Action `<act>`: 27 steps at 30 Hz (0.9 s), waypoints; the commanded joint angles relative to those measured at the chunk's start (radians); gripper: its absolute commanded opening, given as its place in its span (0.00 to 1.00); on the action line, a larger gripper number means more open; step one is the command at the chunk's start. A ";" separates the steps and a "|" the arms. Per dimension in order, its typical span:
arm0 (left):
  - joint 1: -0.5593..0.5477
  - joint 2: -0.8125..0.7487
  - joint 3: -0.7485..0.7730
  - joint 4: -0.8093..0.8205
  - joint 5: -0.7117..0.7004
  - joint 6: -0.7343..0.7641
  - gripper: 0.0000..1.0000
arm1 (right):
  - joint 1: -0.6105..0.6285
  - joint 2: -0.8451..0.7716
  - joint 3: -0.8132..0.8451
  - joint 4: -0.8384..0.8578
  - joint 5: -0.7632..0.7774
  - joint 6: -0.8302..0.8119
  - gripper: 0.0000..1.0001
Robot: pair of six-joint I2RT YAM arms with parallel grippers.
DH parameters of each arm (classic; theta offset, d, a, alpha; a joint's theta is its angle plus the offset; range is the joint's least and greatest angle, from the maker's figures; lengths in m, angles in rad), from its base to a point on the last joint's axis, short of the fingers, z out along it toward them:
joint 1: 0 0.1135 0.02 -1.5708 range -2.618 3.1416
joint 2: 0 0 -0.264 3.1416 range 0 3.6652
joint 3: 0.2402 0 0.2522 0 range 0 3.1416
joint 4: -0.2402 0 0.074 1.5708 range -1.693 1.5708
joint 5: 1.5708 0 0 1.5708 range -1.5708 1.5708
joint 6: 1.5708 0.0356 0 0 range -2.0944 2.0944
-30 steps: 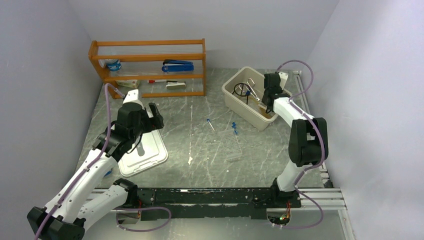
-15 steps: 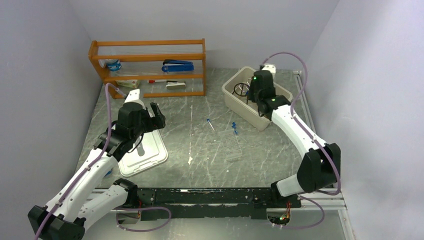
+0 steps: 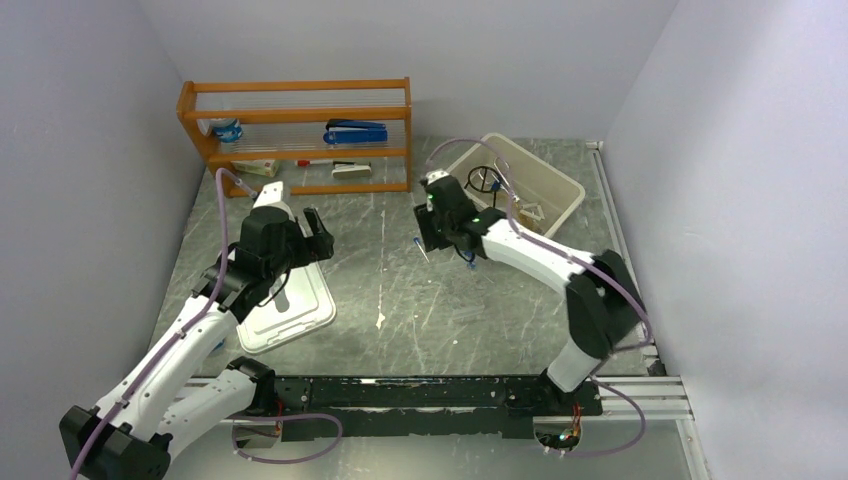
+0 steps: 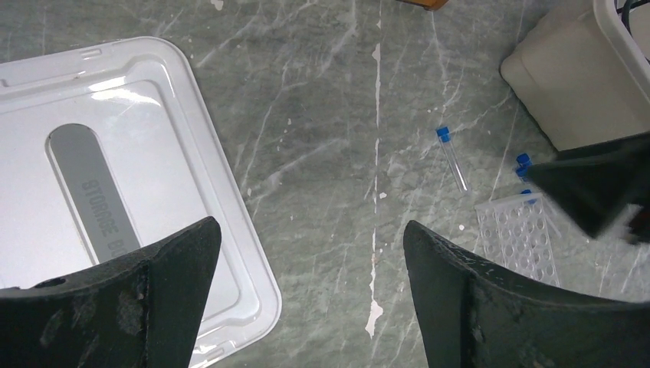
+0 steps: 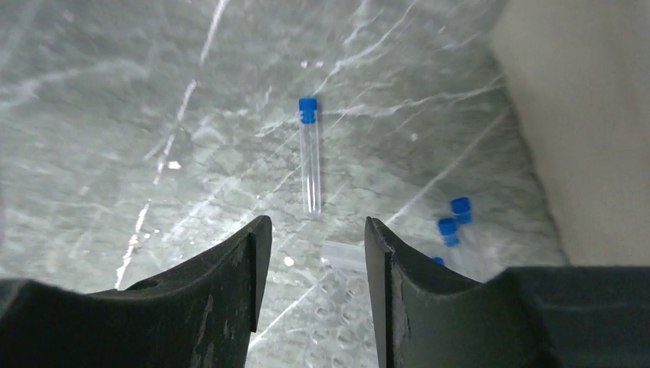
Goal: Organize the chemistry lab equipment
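One blue-capped clear tube lies on the table's middle; it also shows in the left wrist view and the right wrist view. More blue-capped tubes lie beside the clear rack. My right gripper hovers open and empty just above the single tube and the rack. My left gripper is wide open and empty over the edge of the white lid. A black wire ring and pale items lie in the beige bin.
The orange shelf with a blue stapler and stationery stands at the back left. The white storage lid lies flat at the left. The beige bin's wall rises close to the right of my right gripper.
My right arm has swung left out of the beige bin and now hangs over the tube at the table's middle. The left arm has barely moved.
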 commanded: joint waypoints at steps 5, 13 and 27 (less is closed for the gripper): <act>-0.001 -0.024 0.019 0.000 -0.039 -0.010 0.93 | 0.021 0.271 0.127 -0.016 -0.038 0.018 0.52; -0.001 -0.010 0.004 0.022 -0.002 -0.021 0.93 | 0.028 0.429 0.228 -0.026 -0.006 0.032 0.47; -0.001 0.016 -0.024 0.076 0.069 -0.024 0.91 | 0.028 0.527 0.267 -0.036 0.019 0.038 0.14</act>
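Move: The blue-capped test tube lies alone on the table, about 4 cm left of the right hand, 2 cm ahead and some 12 cm below. Two more blue-capped tubes lie about 11 cm to its right and 3 cm nearer the base; the clear tube rack is roughly 9 cm right of it and 10 cm nearer. The beige box's middle is about 15 cm ahead of this hand and 16 cm right. From the left hand, the lone tube is about 20 cm right, 9 cm ahead and 18 cm below. Onto the lone tube the right hand drops about 12 cm, steeply at first, then easing forward and left some 5 cm as it settles at the capped end, the wrist tipping about 10 degrees further down. The half-open fingers narrow over the second half and pinch the tube just below its blue cap, one pad on each side. ##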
